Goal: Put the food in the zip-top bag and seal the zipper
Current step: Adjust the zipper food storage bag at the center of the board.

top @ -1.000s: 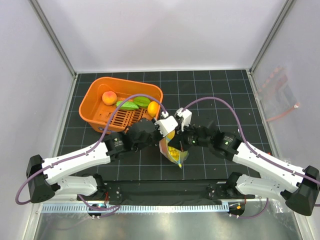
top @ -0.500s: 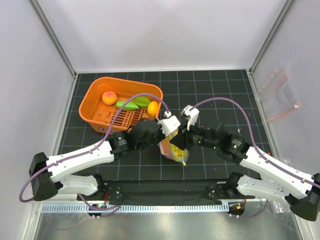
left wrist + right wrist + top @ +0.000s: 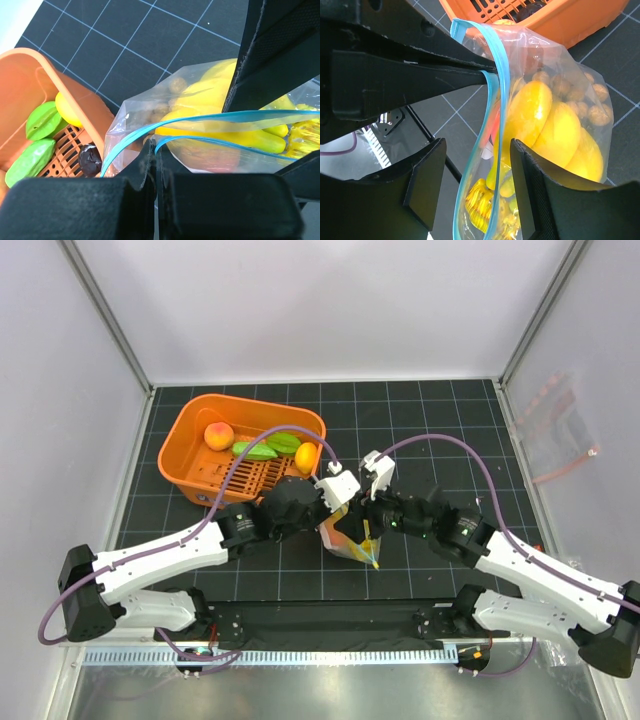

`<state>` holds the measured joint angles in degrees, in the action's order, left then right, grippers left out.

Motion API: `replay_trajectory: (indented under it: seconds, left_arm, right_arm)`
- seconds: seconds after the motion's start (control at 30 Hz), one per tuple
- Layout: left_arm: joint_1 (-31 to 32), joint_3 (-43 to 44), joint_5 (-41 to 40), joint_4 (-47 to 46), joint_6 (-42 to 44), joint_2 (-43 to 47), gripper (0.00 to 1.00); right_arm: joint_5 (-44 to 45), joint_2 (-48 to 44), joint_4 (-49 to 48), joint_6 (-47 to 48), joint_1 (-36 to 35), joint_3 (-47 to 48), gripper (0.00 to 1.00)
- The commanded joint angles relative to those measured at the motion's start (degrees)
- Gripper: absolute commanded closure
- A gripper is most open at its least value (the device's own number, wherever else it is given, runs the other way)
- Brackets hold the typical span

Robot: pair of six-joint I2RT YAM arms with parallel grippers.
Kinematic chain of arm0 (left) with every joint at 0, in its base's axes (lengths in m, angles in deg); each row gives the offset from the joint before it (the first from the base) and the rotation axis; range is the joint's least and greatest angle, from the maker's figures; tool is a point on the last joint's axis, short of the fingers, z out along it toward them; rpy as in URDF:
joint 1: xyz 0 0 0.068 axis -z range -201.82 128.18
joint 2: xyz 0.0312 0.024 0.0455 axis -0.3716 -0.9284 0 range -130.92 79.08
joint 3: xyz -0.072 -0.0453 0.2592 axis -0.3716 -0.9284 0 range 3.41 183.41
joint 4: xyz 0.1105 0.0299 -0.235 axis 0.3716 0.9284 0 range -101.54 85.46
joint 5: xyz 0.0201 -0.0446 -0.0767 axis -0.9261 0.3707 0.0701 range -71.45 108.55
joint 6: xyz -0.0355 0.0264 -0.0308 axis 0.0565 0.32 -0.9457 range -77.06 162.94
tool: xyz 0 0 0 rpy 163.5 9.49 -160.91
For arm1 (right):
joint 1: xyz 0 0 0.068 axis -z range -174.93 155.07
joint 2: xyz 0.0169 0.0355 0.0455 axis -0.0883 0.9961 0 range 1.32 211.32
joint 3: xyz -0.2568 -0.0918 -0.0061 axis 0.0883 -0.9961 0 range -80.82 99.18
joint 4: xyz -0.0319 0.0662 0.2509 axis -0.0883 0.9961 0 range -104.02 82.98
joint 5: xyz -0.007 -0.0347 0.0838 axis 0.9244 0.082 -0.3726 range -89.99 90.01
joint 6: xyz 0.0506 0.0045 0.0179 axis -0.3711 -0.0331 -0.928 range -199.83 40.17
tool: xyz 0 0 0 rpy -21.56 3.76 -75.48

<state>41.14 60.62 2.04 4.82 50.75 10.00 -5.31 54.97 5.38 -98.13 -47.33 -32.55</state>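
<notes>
The zip-top bag (image 3: 350,542) hangs between both arms, holding yellow food (image 3: 532,112) and a cluster of brown balls (image 3: 592,100). My left gripper (image 3: 156,150) is shut on the end of the bag's mouth, pinching the teal zipper (image 3: 225,116). The zipper's two strips stand apart near that grip. My right gripper (image 3: 477,185) is open, one finger on each side of the zipper (image 3: 499,85) without pressing it. In the orange basket (image 3: 180,445) lie a peach (image 3: 218,435), green pieces (image 3: 258,451) and a yellow fruit (image 3: 306,457).
The basket stands at the back left, close behind the bag, with a dark piece (image 3: 90,159) on its slotted floor. A second clear bag with a pink-red strip (image 3: 560,435) hangs by the right wall. Black grid mat (image 3: 430,430) covers the table.
My right gripper has opened from shut and let go of the zipper strip. The left gripper stays shut on the bag, which hangs in nearly the same place.
</notes>
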Motion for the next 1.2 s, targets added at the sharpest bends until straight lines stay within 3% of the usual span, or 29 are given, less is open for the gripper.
replay_trajectory:
  seconds: [0.0, 0.2, 0.3, 0.33, 0.4, 0.43, 0.53, 0.73, 0.8, 0.9, 1.0, 1.17]
  left_arm:
    - [-0.12, 2.56, -0.19, -1.86, -1.05, 0.17, 1.0]
    - [-0.03, 2.56, 0.07, -2.65, -2.8, 1.05, 1.0]
    - [-0.12, 2.12, 0.52, -3.88, -3.15, 1.31, 1.0]
    - [-0.12, 1.85, 0.52, -4.05, -3.16, 1.49, 1.0]
    - [-0.12, 1.24, 0.34, -5.19, -3.24, 2.19, 1.0]
    - [-0.12, 0.89, 0.34, -5.63, -3.33, 2.54, 1.0]
    - [-0.12, -0.51, 0.6, -7.65, -2.89, 4.21, 0.93]
    - [-0.03, -2.8, 7.62, -7.92, 3.33, 7.99, 0.56]
    - [-0.03, -3.42, 10.86, -7.92, 4.13, 9.66, 0.48]
    - [-0.03, -3.77, 16.31, -7.13, 5.98, 10.72, 0.42]
    - [0.15, -3.07, 22.73, -6.61, 6.77, 9.49, 0.43]
    - [1.99, 1.58, 24.42, 0.06, 9.14, 3.61, 0.45]
  right_arm:
    - [2.68, 0.14, -2.35, 0.29, -0.86, 0.86, 0.39]
    - [5.06, 1.63, -2.35, 0.2, -2.0, 1.04, 0.39]
    - [7.96, 2.25, -2.61, -0.5, -2.18, 1.12, 0.47]
    - [8.39, 2.25, -2.78, -0.68, -2.18, 1.04, 0.58]
    - [9.1, 1.73, -3.49, -1.29, -2.27, 0.6, 0.7]
    - [9.28, 1.46, -3.66, -1.47, -2.27, 0.51, 0.82]
    - [10.51, 0.41, -3.58, -1.73, -2.27, 0.16, 0.99]
    - [6.03, -1.61, -1.48, 1.43, -2.27, 1.12, 0.99]
    - [6.11, -1.97, 0.63, 2.57, -2.27, 1.91, 0.99]
    - [4.11, -2.23, 2.4, 3.36, -2.27, 2.79, 0.99]
    - [1.64, -3.2, 2.49, 4.24, -2.27, 2.79, 0.99]
    - [-2.92, -4.52, 2.14, 5.03, -2.27, 2.44, 0.99]
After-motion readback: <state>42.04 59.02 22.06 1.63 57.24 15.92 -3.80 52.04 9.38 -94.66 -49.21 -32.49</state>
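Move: The left fingers are still shut on the bag's zipper edge; the stretch they go for next lies about 4 cm back and 3 cm to their right, at nearly the same height. That stretch already stands between the open right fingers, some 1 cm ahead of the right hand. From the left hand the bananas sit about 4 cm back, 3 cm right and 8 cm down, and the orange basket 13 cm ahead, 22 cm left and 15 cm down. Right pinches the zipper edges, then left lets go and arcs about 5 cm back towards the right fingertips. ##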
